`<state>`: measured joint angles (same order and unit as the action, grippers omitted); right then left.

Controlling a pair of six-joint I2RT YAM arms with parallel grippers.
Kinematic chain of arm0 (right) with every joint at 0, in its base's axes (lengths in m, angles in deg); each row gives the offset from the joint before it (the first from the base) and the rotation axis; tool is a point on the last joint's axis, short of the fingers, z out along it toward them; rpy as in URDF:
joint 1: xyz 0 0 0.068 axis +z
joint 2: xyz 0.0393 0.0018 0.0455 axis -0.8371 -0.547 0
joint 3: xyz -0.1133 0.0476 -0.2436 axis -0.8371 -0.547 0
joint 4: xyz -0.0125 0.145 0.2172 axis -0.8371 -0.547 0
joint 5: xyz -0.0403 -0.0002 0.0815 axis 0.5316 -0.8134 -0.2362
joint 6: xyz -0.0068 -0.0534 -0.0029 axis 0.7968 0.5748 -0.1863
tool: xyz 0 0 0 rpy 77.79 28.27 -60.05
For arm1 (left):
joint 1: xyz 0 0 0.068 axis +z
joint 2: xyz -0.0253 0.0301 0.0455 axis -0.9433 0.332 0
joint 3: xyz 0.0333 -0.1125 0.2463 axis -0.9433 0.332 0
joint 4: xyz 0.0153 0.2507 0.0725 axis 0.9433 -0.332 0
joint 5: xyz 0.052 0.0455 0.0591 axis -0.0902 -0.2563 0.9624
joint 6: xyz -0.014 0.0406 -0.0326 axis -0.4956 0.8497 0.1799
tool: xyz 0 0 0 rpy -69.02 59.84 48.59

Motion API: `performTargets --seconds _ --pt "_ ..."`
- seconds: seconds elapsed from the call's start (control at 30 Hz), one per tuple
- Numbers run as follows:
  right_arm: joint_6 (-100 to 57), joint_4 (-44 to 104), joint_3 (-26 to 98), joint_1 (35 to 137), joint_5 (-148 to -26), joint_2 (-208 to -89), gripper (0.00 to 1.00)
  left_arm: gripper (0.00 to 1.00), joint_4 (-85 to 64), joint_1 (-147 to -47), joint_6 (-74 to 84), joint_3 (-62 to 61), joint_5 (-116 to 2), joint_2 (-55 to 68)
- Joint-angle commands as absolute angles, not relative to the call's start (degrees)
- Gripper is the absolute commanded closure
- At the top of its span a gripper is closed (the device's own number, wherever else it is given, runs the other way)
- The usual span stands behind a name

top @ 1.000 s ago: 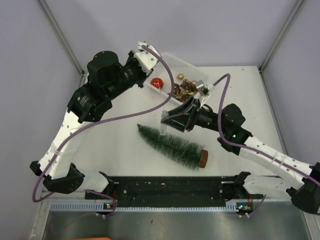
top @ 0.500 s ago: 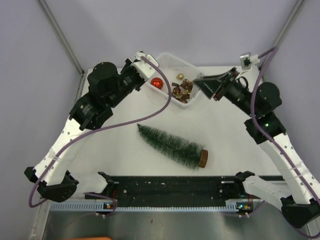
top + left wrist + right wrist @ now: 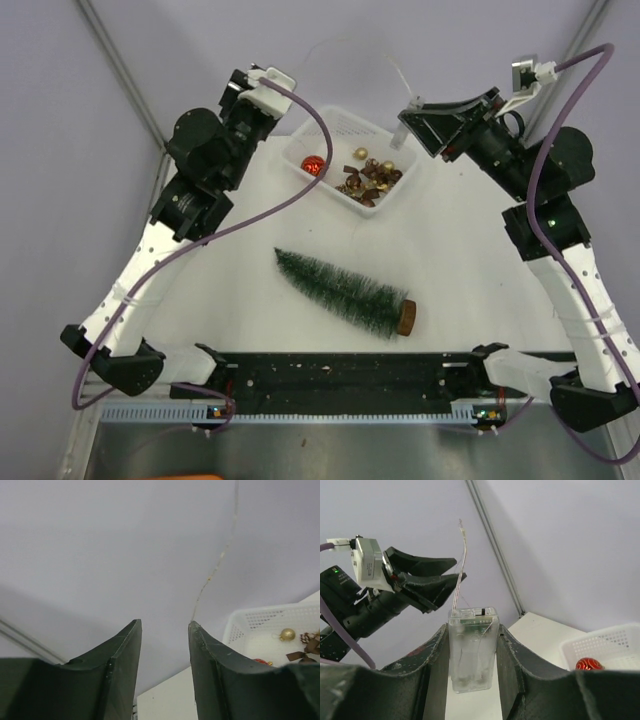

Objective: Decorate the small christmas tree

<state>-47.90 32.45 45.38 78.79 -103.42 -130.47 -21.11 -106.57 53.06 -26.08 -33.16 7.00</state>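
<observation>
The small christmas tree (image 3: 338,289) lies on its side at mid-table, with its wooden disc base (image 3: 406,317) to the right. My right gripper (image 3: 408,122) is raised at the back right. In the right wrist view that gripper (image 3: 472,630) is shut on a clear battery box (image 3: 472,652). A thin wire (image 3: 461,555) rises from the box past my left gripper (image 3: 454,576). My left gripper (image 3: 165,626) is open with nothing between its fingers and faces the back wall.
A white basket (image 3: 391,190) stands at the back centre holding a red bauble (image 3: 313,165), gold baubles (image 3: 360,153) and brown bows. The same basket (image 3: 255,622) shows at the right of the left wrist view. Grey walls enclose the table.
My right arm has swung up and back from above the tree, carrying the battery box. My left gripper has risen toward the back wall and gone from shut to open.
</observation>
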Motion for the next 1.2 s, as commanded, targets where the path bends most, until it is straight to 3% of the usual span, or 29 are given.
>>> performTargets --seconds 0.0,0.07,0.17,0.43,0.63,0.73,0.87,0.93,1.17 --pt "-47.8 32.6 47.5 78.3 -105.0 -130.7 1.00 0.66 -16.5 -103.0 49.8 -26.6 -33.5 4.8" --pt "-47.9 32.2 46.3 78.3 -104.6 -130.0 1.00 0.89 -17.7 -101.6 48.7 -26.6 -35.2 4.4" --pt "-47.8 32.1 42.9 78.4 -104.8 -127.8 1.00 1.00 -22.3 -98.2 44.6 -28.0 -39.0 4.3" --pt "-47.7 26.9 29.7 78.4 -104.0 -119.3 1.00 1.00 -23.1 -89.8 45.4 -30.3 -45.3 5.2" --pt "-50.6 24.7 18.8 78.3 -109.6 -112.8 1.00 1.00 -27.1 -89.5 65.4 -25.8 -59.2 -0.2" --pt "-53.1 27.4 14.1 78.4 -113.8 -110.4 1.00 1.00 -27.8 -89.9 69.2 -26.1 -60.2 -3.1" --pt "-54.5 31.9 14.0 78.4 -115.3 -110.0 1.00 1.00 -10.3 -90.0 67.9 -28.3 -54.1 -3.9" --pt "-56.0 35.7 16.1 78.4 -117.0 -111.5 1.00 1.00 -4.2 -89.9 69.1 -33.7 -52.8 -1.6" --pt "-63.5 50.1 24.4 78.8 -122.4 -117.0 1.00 1.00 -4.6 -90.0 75.0 -55.3 -55.7 5.4"
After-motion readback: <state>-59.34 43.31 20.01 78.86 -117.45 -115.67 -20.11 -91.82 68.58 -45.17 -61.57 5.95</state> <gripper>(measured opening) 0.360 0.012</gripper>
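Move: The thin light wire hangs just inside my left hand's right fingertip, about 1 cm ahead and 1 cm right, level with the fingers; the battery box is some 28 cm right and 10 back. From my right hand, which holds that box, the wire at my left fingers is about 28 cm left and 10 ahead. About 51 cm below my right hand, the tree lies 7 cm back and 11 left, the basket 45 ahead and 8 left. I shut my left fingers on the wire as I carry it about 7 cm left, then draw it back and lift it some 16 cm, tipping the fingers up about 30 degrees. Still gripping the battery box, my right hand sinks about 18 cm while easing back, away from the basket, then rises about 10 cm and turns slightly counter-clockwise. ##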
